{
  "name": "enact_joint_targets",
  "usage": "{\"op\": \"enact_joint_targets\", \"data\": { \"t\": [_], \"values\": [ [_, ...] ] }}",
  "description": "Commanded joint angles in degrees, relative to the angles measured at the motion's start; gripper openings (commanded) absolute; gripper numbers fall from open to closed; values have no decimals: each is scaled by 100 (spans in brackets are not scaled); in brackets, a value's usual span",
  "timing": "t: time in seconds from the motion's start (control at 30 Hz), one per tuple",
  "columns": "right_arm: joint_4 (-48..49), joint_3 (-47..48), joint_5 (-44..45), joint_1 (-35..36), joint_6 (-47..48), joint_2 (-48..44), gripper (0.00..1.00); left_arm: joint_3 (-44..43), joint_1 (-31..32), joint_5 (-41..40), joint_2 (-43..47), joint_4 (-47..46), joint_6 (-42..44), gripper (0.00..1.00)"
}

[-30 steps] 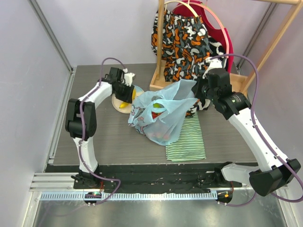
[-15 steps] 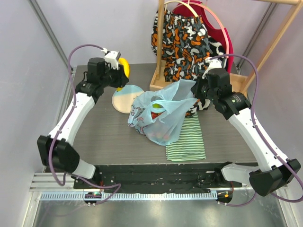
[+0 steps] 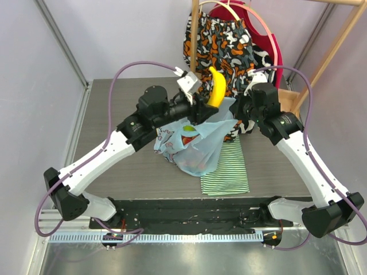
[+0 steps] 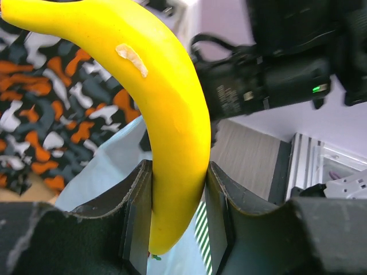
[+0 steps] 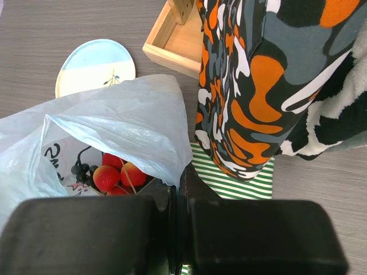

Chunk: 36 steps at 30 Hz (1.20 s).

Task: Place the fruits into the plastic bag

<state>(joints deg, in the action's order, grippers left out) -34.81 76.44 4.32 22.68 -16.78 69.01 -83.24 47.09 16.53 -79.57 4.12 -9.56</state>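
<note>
A yellow banana (image 3: 215,87) (image 4: 172,109) stands nearly upright in my left gripper (image 3: 206,107) (image 4: 179,167), which is shut on its lower end and hangs just above the mouth of the plastic bag (image 3: 195,137) (image 5: 126,114). My right gripper (image 3: 243,113) (image 5: 182,175) is shut on the bag's right rim and holds it up. Inside the bag lie red strawberries (image 5: 114,173) (image 3: 191,139), dark grapes (image 5: 82,169) and a green apple (image 3: 189,128).
A pale plate (image 5: 94,66) with a leaf sketch lies left of the bag. A green-and-white striped cloth (image 3: 226,169) (image 5: 235,177) sits under the bag's right side. Behind stands a wooden rack (image 3: 194,57) with a patterned garment (image 3: 223,46) (image 5: 258,74).
My left arm lifted the banana off the plate and swung it right, from the table's far left to above the bag's mouth. The right gripper and bag stayed put.
</note>
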Motion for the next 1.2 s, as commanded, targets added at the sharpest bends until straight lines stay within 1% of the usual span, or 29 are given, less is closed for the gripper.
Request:
{"op": "enact_joint_targets", "data": {
  "t": [0.0, 0.17, 0.23, 0.33, 0.43, 0.57, 0.6, 0.67, 0.83, 0.97, 1.17],
  "values": [
    [334, -42, -133, -26, -71, -63, 1, -368, 327, -63, -251, -1000, 358, 0],
    [369, -86, -186, -26, -98, -55, 1, -324, 362, 148, -831, -1571, 394, 0],
    [378, -86, -186, -26, -107, -55, 1, -333, 362, 253, -1068, -1651, 403, 0],
    [369, -95, -142, -18, -107, -98, 1, -263, 362, 359, -1183, -1730, 420, 0],
    [369, -86, -115, -18, -98, -142, 1, 88, 362, 315, -1157, -1923, 534, 0],
    [369, -24, -2, -18, -72, -143, 1, 562, 362, 447, -964, -1766, 648, 0],
    [361, -7, 42, -26, -54, -151, 1, 842, 362, 438, -859, -1739, 657, 0],
    [369, 37, 122, -18, -37, -116, 1, 1089, 362, 430, -753, -1634, 710, 0],
    [343, 178, 175, -9, -10, -63, 1, 1705, 362, 88, -411, -1230, 938, 0],
    [317, 222, 201, -26, -1, -55, 1, 1864, 362, -115, -296, -765, 1271, 0],
    [282, 266, 254, -35, -1, -99, 1, 1645, 362, -89, -515, 220, 1519, 0]
  ]
}}
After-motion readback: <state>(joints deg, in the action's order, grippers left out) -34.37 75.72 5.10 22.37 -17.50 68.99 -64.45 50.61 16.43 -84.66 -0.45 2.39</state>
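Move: The plastic bag's mouth lies almost straight below the left hand and its banana, roughly 18 cm down and 1 cm nearer the base. The white-and-blue plate is about 17 cm ahead and 24 cm left, 36 cm lower; the striped cloth is some 9 cm back and 12 cm right, on the table. From the right hand, which keeps hold of the bag's rim, the mouth is about 12 cm left, 5 cm back and 8 cm lower. Still holding the banana, the left hand shifts right, then sinks about 18 cm, drifting left, into the bag's mouth. ##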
